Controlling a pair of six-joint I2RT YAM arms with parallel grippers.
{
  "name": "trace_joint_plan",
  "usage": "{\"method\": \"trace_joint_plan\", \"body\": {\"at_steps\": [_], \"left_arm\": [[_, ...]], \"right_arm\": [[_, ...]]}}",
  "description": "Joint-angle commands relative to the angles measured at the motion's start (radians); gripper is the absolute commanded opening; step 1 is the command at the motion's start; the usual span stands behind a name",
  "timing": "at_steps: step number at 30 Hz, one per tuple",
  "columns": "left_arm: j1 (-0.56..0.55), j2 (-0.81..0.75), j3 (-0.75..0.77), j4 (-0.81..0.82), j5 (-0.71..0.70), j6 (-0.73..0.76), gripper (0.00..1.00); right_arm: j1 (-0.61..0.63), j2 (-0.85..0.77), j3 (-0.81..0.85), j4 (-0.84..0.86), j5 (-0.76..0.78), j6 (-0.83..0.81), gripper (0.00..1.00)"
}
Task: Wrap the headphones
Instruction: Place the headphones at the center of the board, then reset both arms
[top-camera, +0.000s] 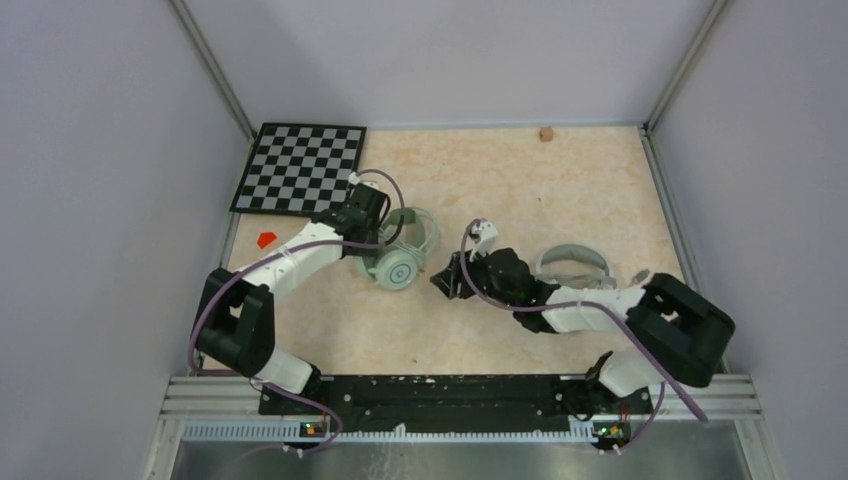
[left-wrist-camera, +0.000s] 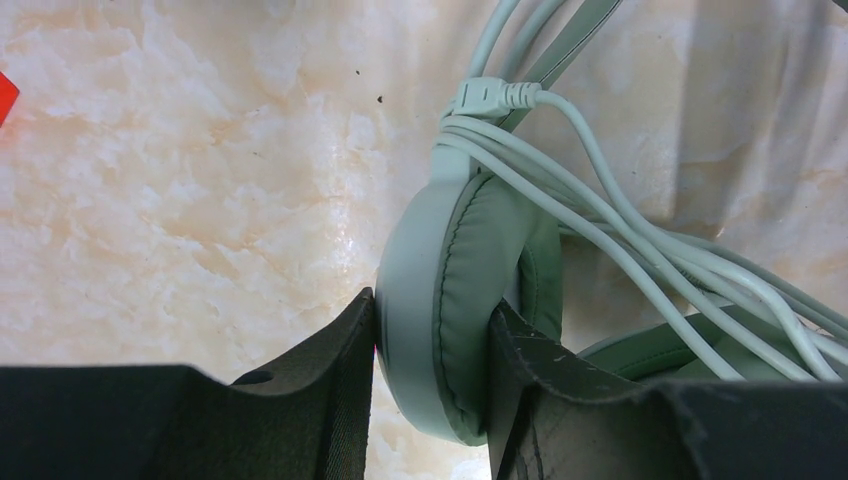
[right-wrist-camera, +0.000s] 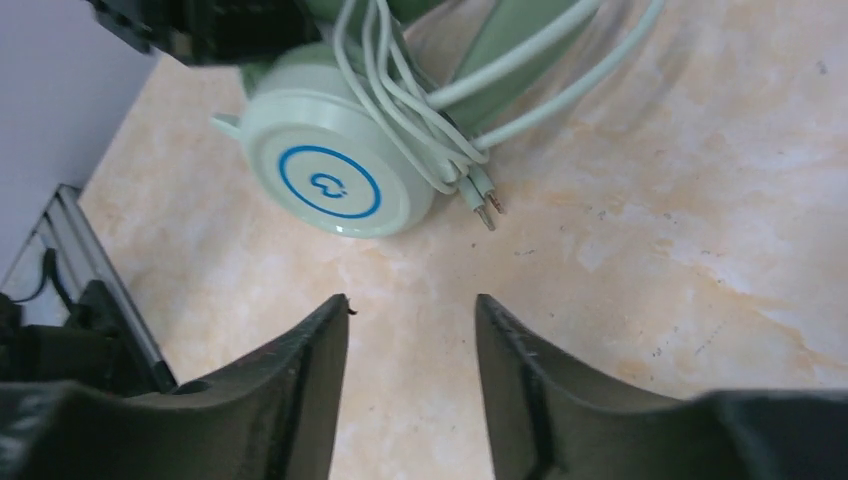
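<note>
The mint-green headphones (top-camera: 402, 252) lie left of the table's middle with their pale-green cable (left-wrist-camera: 640, 240) wound around the band. My left gripper (left-wrist-camera: 430, 330) is opening around one ear cup (left-wrist-camera: 450, 300), a finger on each side of its pad. The other cup (right-wrist-camera: 335, 180), with a blue ring logo, faces the right wrist camera, and the cable's plugs (right-wrist-camera: 483, 200) lie on the table beside it. My right gripper (right-wrist-camera: 412, 305) is open, empty, a short way from that cup. The white headphones (top-camera: 572, 265) lie to the right, behind my right arm.
A checkerboard (top-camera: 300, 167) sits at the back left, with a small red piece (top-camera: 266, 239) near it by the left wall. A small brown block (top-camera: 546, 133) rests at the back edge. The metal rail (top-camera: 450, 395) runs along the near edge.
</note>
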Motion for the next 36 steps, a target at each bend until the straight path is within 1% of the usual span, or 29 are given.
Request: {"method": "trace_joint_plan", "body": {"at_steps": [1,4,6,7,8,11,13,14,18,20,23,26,30,33,36], "left_arm": [[0.003,-0.006,0.020,0.013,-0.009,0.027,0.48],[0.001,-0.029,0.046,-0.006,0.039,0.031,0.63],[0.000,-0.051,0.063,-0.017,0.058,0.039,0.71],[-0.001,-0.060,0.072,-0.030,0.060,0.040,0.74],[0.000,-0.068,0.081,-0.038,0.061,0.043,0.77],[-0.001,-0.092,0.120,-0.074,0.068,0.047,0.82],[-0.001,-0.111,0.157,-0.100,0.094,0.050,0.96],[0.000,-0.122,0.180,-0.108,0.115,0.051,0.98],[0.000,-0.180,0.295,-0.144,0.229,0.052,0.99],[0.000,-0.232,0.339,-0.137,0.325,0.063,0.99],[0.000,-0.325,0.355,-0.069,0.511,0.089,0.99],[0.001,-0.424,0.350,-0.017,0.636,0.077,0.99],[0.000,-0.552,0.315,0.020,0.690,0.067,0.99],[0.001,-0.645,0.259,0.051,0.685,0.074,0.99],[0.000,-0.755,0.164,0.116,0.645,0.074,0.99]], "right_arm": [[0.009,-0.192,-0.011,-0.159,0.045,-0.031,0.52],[0.009,-0.331,-0.010,-0.257,0.069,-0.060,0.58],[0.009,-0.407,0.003,-0.332,0.091,-0.083,0.77],[0.009,-0.444,0.011,-0.371,0.105,-0.102,0.83],[0.009,-0.478,0.020,-0.407,0.119,-0.113,0.86],[0.008,-0.576,0.046,-0.510,0.160,-0.133,0.88],[0.008,-0.621,0.069,-0.578,0.187,-0.127,0.89],[0.009,-0.642,0.087,-0.622,0.205,-0.124,0.89],[0.009,-0.695,0.199,-0.869,0.322,-0.078,0.91],[0.009,-0.707,0.262,-0.972,0.352,-0.067,0.93],[0.008,-0.720,0.351,-1.104,0.391,-0.063,0.94],[0.008,-0.732,0.445,-1.230,0.439,-0.064,0.94],[0.008,-0.766,0.561,-1.341,0.449,-0.080,0.94],[0.009,-0.811,0.607,-1.371,0.443,-0.106,0.94],[0.008,-0.860,0.616,-1.366,0.443,-0.105,0.94]]}}
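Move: The left fingers still straddle the left ear cup of the green headphones, whose middle lies about 2 cm ahead of that hand, 6 cm to its right and nearly level with it. From the left hand, the checkerboard is some 18 cm ahead and 14 cm left, with the red piece 4 cm ahead and 20 cm left. From the empty right hand, the headphones lie about 8 cm ahead, 10 cm left and 5 cm below; the grey headphones are about level and 25 cm to its right. The left fingers open wide and let go of the green headphones' left ear cup, then that hand lifts away some 30 cm, drawing back about 10 cm late in the rise while the fingers swing up from their downward slant and turn clockwise. The right hand, already free, opens further and climbs away to the upper right, yawing clockwise about 20 degrees. ##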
